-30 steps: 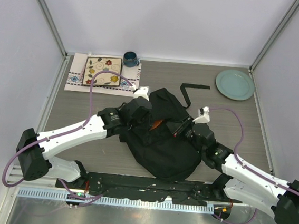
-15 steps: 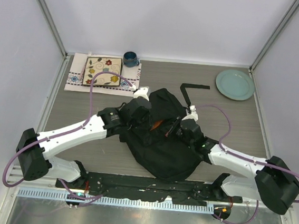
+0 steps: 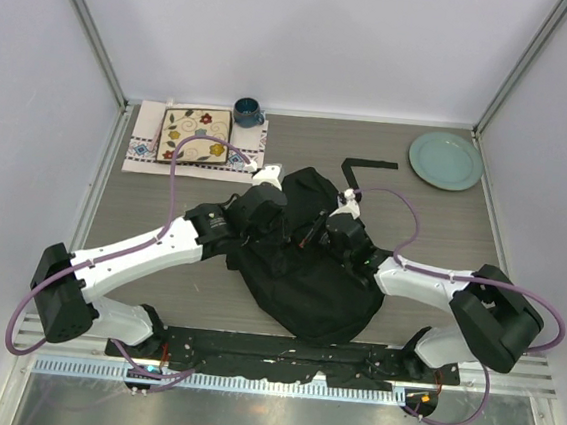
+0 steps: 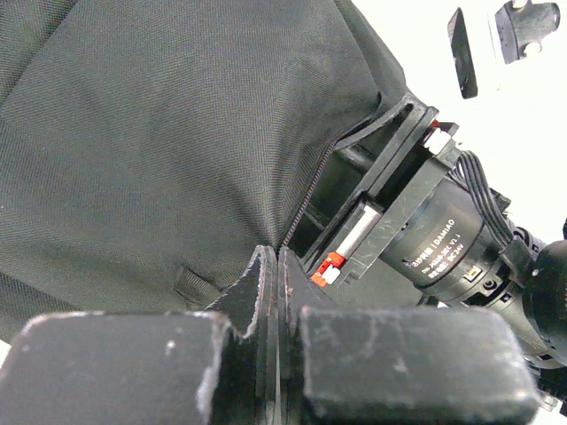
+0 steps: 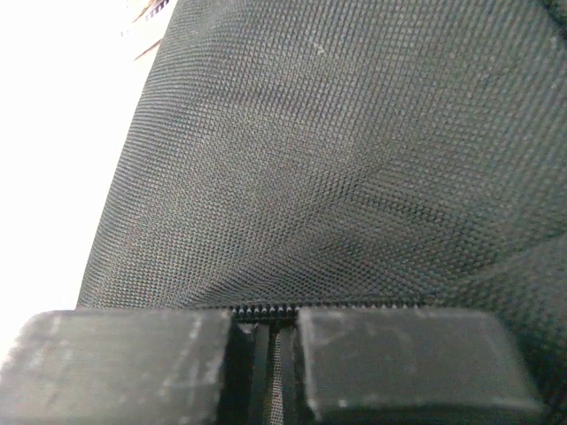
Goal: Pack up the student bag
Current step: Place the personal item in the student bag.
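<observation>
The student bag (image 3: 306,290), black and rounded, lies in the middle of the table between both arms. My left gripper (image 3: 284,230) reaches onto its upper left part. In the left wrist view its jaws (image 4: 277,261) are pressed together at the bag's (image 4: 159,133) zip line (image 4: 306,205), pinching the fabric edge there. My right gripper (image 3: 314,234) comes in from the right, close to the left one. In the right wrist view it (image 5: 270,345) is shut on a thin fold of bag fabric (image 5: 354,133) just below the zip teeth (image 5: 266,310). The right gripper's body (image 4: 416,235) fills the right side of the left wrist view.
A patterned square board (image 3: 196,134) lies on a white cloth (image 3: 144,149) at the back left, with a blue mug (image 3: 247,112) to the right of it. A pale green plate (image 3: 445,160) sits at the back right. A black strap (image 3: 368,164) trails behind the bag. Walls enclose three sides.
The right arm has swung left across the bag towards the left gripper, and its jaws have closed on the fabric. The left arm and the bag have stayed put.
</observation>
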Controlling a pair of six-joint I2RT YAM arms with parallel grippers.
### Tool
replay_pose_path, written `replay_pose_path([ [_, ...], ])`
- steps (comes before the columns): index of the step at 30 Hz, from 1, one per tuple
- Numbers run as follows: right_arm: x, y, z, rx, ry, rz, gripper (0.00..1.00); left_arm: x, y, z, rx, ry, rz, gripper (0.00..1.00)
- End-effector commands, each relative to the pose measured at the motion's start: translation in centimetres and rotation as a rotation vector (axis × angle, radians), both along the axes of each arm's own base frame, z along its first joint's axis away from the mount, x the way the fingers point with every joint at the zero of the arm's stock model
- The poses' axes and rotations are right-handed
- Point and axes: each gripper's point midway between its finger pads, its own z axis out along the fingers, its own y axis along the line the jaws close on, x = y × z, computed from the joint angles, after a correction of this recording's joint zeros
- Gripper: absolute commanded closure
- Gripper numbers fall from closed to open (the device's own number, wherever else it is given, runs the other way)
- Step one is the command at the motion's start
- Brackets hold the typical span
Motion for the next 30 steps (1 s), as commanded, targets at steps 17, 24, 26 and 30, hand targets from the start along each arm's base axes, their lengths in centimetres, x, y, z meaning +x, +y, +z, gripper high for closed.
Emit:
replay_pose_path([
  [17, -1.6, -10.3, 6.5, -0.416, -0.066, -0.156, 0.57, 0.5, -0.8, 0.3, -0.023, -0.013, -0.022, 1.0],
  [24, -0.8, -9.3, 6.7, -0.457, -0.006, -0.15, 0.57, 0.5, -1.0, 0.0, -0.029, -0.01, -0.028, 1.0],
  [26, -0.6, -8.9, 7.3, -0.462, -0.006, -0.154, 0.57, 0.5, -1.0, -0.4, -0.022, -0.005, -0.026, 1.0],
  [30, -0.4, -8.6, 6.8, -0.531, 0.013, -0.163, 0.57, 0.6, -1.2, -1.0, -0.014, 0.008, -0.031, 1.0],
])
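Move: The right hand has its nearly shut fingertips tucked in the student bag's zipped mouth, whose middle lies about 2 cm back, 1 cm left and some 3 cm above them. The black strap is roughly 19 cm ahead and 9 cm right, the blue mug some 32 cm ahead and 25 cm left, both about 8 cm lower. From the left hand the mouth's middle is around 3 cm ahead, 6 cm right and slightly below. The right fingertips come free of the bag's mouth and spread to a bit under half open as the hand backs off rightward about 8 cm, rising at first, then sinking slightly while tilting some 30 degrees so the fingers point more steeply down over the bag. The left fingers stay shut on the zip edge, easing down about 1 cm. ##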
